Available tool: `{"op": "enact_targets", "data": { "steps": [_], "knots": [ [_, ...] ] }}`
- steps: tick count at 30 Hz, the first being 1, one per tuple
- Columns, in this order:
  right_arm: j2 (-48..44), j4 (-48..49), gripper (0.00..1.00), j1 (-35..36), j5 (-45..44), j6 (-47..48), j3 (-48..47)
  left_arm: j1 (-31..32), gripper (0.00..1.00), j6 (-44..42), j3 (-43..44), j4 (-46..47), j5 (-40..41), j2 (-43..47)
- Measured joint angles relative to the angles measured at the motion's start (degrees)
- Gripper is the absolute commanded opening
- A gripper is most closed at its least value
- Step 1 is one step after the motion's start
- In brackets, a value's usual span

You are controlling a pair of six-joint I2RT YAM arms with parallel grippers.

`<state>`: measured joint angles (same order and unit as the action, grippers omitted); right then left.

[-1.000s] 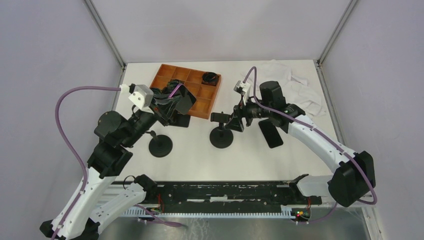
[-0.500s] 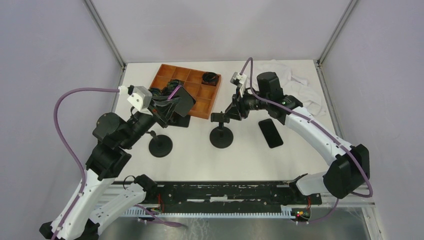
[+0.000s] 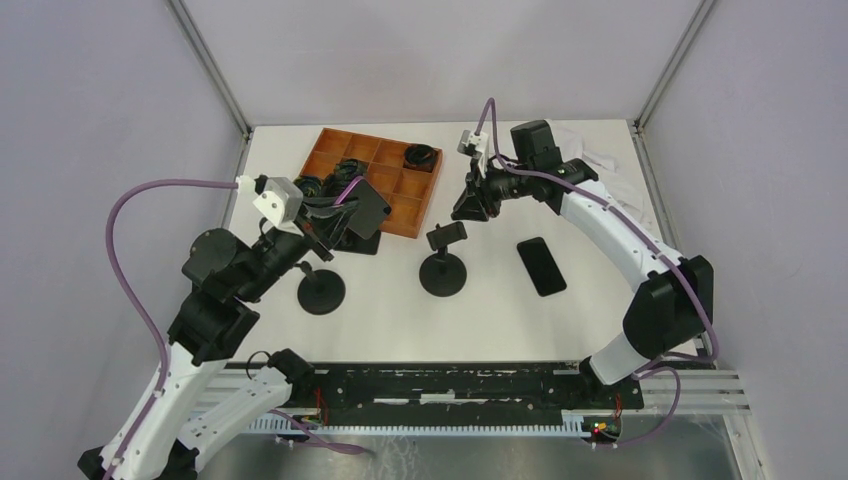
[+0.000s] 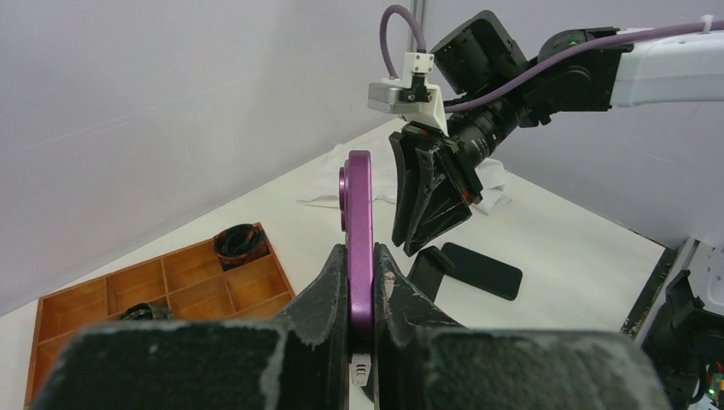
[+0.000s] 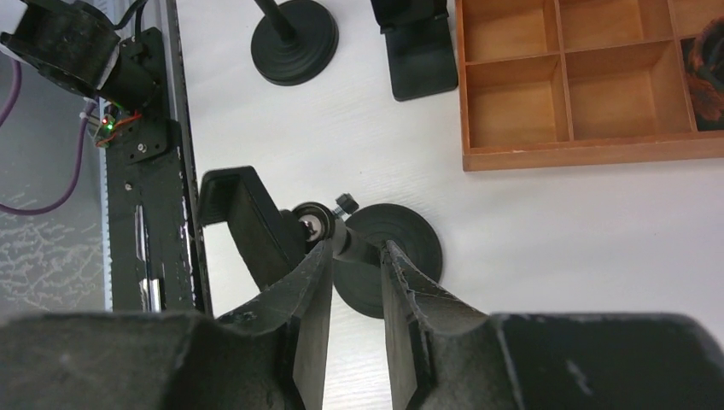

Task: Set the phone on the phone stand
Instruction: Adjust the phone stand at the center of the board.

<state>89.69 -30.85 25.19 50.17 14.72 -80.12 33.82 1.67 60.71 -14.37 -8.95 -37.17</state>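
Note:
My left gripper (image 3: 345, 217) is shut on a purple-edged phone (image 3: 368, 207), held on edge above the table's left middle; in the left wrist view the phone (image 4: 359, 201) stands upright between the pads (image 4: 329, 286). The phone stand (image 3: 443, 265), black with a round base and a tilted cradle, stands mid-table. My right gripper (image 3: 468, 207) hovers just behind and above it. In the right wrist view its jaws (image 5: 356, 246) are open by a narrow gap with nothing in them, and the stand's cradle (image 5: 248, 222) and base (image 5: 401, 256) lie below.
A second black phone (image 3: 541, 266) lies flat right of the stand. Another round-based stand (image 3: 321, 290) is at the left. An orange compartment tray (image 3: 400, 215) sits at the back, a black block (image 3: 362, 243) by its front. White cloth (image 3: 610, 180) lies back right.
My right gripper has drawn back and up from the stand's cradle and narrowed its jaws. The cradle now tilts. The left arm with the phone has shifted slightly.

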Motion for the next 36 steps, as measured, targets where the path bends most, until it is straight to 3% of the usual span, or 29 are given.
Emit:
{"op": "enact_targets", "data": {
  "steps": [4, 10, 15, 18, 29, 36],
  "knots": [
    [1.6, -3.0, 0.39, -0.5, 0.2, 3.0, -2.1, 0.0, 0.02, 0.0, 0.0, -0.1, -0.2, 0.3],
    [1.6, -4.4, 0.56, -0.5, 0.1, 5.2, -2.7, 0.0, 0.02, 0.0, 0.0, -0.1, -0.4, 0.5],
    [1.0, -4.6, 0.79, -0.6, -1.4, 6.2, -2.7, 0.0, 0.02, 0.0, 0.0, -0.1, -0.7, 0.6],
    [-0.7, -5.0, 0.86, -0.9, -3.3, 6.8, -2.7, 0.0, 0.02, 0.4, 0.0, -0.1, -0.8, 0.9],
    [-12.4, -4.5, 0.9, -2.1, -9.4, 9.7, -0.6, 0.0, 0.02, 2.6, -0.3, 0.2, -3.6, 2.4],
    [-17.8, -1.6, 0.84, -2.1, -11.3, 10.4, 5.9, 0.0, 0.02, 4.2, -1.7, 1.0, -4.8, 2.4]
  ]
}}
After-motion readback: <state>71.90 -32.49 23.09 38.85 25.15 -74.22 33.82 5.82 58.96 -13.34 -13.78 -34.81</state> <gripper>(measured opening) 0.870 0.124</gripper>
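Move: Just behind the right hand sits the head of the centre phone stand, about 4 cm back, 3 cm left and slightly below, its right end skewed forward. The loose black phone lies on the table some 19 cm right and 2 cm back, and the wooden box about 19 cm ahead and 21 cm left, both well below. From the left hand, the stand head is roughly 8 cm ahead, 19 cm right and 20 cm lower. Spreading its fingers from about a third open to nearly full, the right hand first all but stays beside the stand head, its rear finger at the head's right end. It then comes free and backs off to the right and up, about 5 cm each way, rolling some 20 degrees so its forward side rises. The left hand keeps its pinch on the purple-edged phone, easing back about 2 cm. ##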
